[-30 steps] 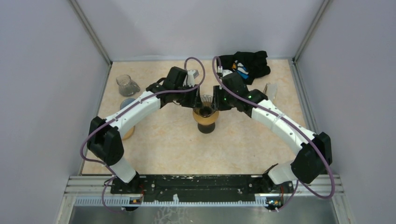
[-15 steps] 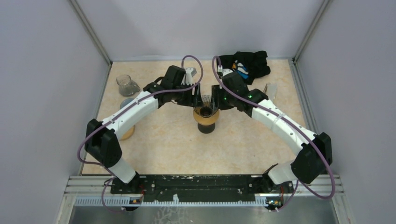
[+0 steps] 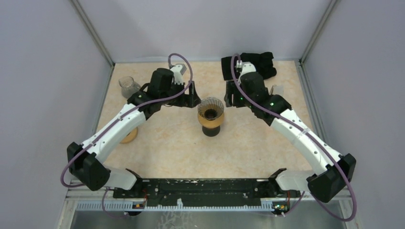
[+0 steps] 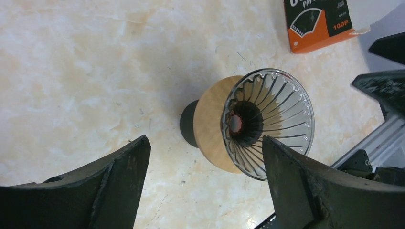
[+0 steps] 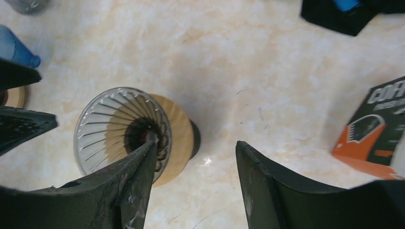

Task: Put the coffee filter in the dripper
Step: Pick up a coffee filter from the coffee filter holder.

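Observation:
The dripper (image 3: 210,110) stands mid-table: a ribbed clear glass cone on a tan collar and a black base. It also shows in the left wrist view (image 4: 260,124) and the right wrist view (image 5: 129,131). I see no loose coffee filter in any view, and none lies inside the cone. My left gripper (image 3: 193,95) is open and empty just left of the dripper (image 4: 204,140). My right gripper (image 3: 228,99) is open and empty just right of it (image 5: 196,143). Neither gripper touches the dripper.
An orange and black filter box (image 4: 319,21) lies right of the dripper, also in the right wrist view (image 5: 377,129). A black cloth (image 3: 255,64) lies at the back right. A glass beaker (image 3: 129,87), a blue object (image 3: 129,106) and a tan round object (image 3: 129,136) stand at the left.
Both grippers were close over the dripper's rim. They have drawn back, the left one to the left and the right one to the right and back. The dripper has not moved.

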Robot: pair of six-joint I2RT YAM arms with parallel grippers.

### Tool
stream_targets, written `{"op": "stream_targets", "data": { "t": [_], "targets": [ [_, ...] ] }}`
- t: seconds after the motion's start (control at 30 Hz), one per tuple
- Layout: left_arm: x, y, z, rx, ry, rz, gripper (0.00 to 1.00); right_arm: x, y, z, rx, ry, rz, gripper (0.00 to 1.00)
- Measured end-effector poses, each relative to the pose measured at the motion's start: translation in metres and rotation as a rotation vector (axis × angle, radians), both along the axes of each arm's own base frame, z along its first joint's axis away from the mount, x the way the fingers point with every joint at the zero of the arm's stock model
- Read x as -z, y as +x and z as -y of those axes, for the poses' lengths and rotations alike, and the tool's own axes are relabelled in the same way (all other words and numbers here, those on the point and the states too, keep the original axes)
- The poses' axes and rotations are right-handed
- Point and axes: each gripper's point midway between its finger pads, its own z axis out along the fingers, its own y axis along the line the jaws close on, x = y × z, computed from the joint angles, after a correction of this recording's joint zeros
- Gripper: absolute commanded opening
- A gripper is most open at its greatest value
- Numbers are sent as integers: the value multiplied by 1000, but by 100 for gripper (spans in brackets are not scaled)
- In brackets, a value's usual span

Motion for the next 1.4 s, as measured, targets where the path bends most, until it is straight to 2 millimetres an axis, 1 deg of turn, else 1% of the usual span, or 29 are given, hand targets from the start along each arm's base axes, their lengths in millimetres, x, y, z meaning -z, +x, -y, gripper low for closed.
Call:
{"op": "stream_targets", "data": {
  "t": [0.1,0.23,0.37,0.57,0.77,0.87,1.0,1.07,1.27,1.4],
  "targets": [
    [-7,3,-13,-35,2,31,93,-12,6,22,60,-18,50,63],
    [-10,9,-32,-82,19,61,93,-22,14,61,172,-48,99,64],
    [-9,14,-52,-124,43,78,93,-17,14,94,272,-99,115,65],
    [-7,21,-81,-180,76,104,94,-9,11,131,392,-140,121,65],
    [4,24,-104,-222,125,125,94,6,5,172,511,-135,95,65],
    [13,24,-110,-232,147,127,94,16,2,186,552,-120,84,64],
    [25,22,-116,-234,171,119,94,27,-1,196,576,-93,82,63],
    [29,22,-116,-234,174,116,94,30,-1,201,593,-81,93,63],
    [33,24,-119,-240,173,118,94,44,-2,227,668,-32,114,61],
    [38,22,-117,-230,167,110,94,54,-3,243,701,25,132,58]
  ]
}}
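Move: The coffee filters, upright in their holder, lie some 25 cm to the right of the right hand, about 7 cm farther out and roughly 13 cm below. The dripper on its stand is about 9 cm to that hand's left, 3 cm nearer the base and 9 cm down; the black cloth lies about 32 cm ahead, 16 cm right and 23 cm down. From the left hand the filters are some 43 cm right, 7 cm ahead and 12 cm down. The coffee filters in their holder draw the empty right hand: it leaves the dripper and sweeps about 24 cm right, lifting slightly before sinking to end some 5 cm lower. It swings about 40 degrees clockwise, fingers staying open and still short of the filters. The left hand, also open and empty, backs off from the dripper about 12 cm left, finally sinking a little. ##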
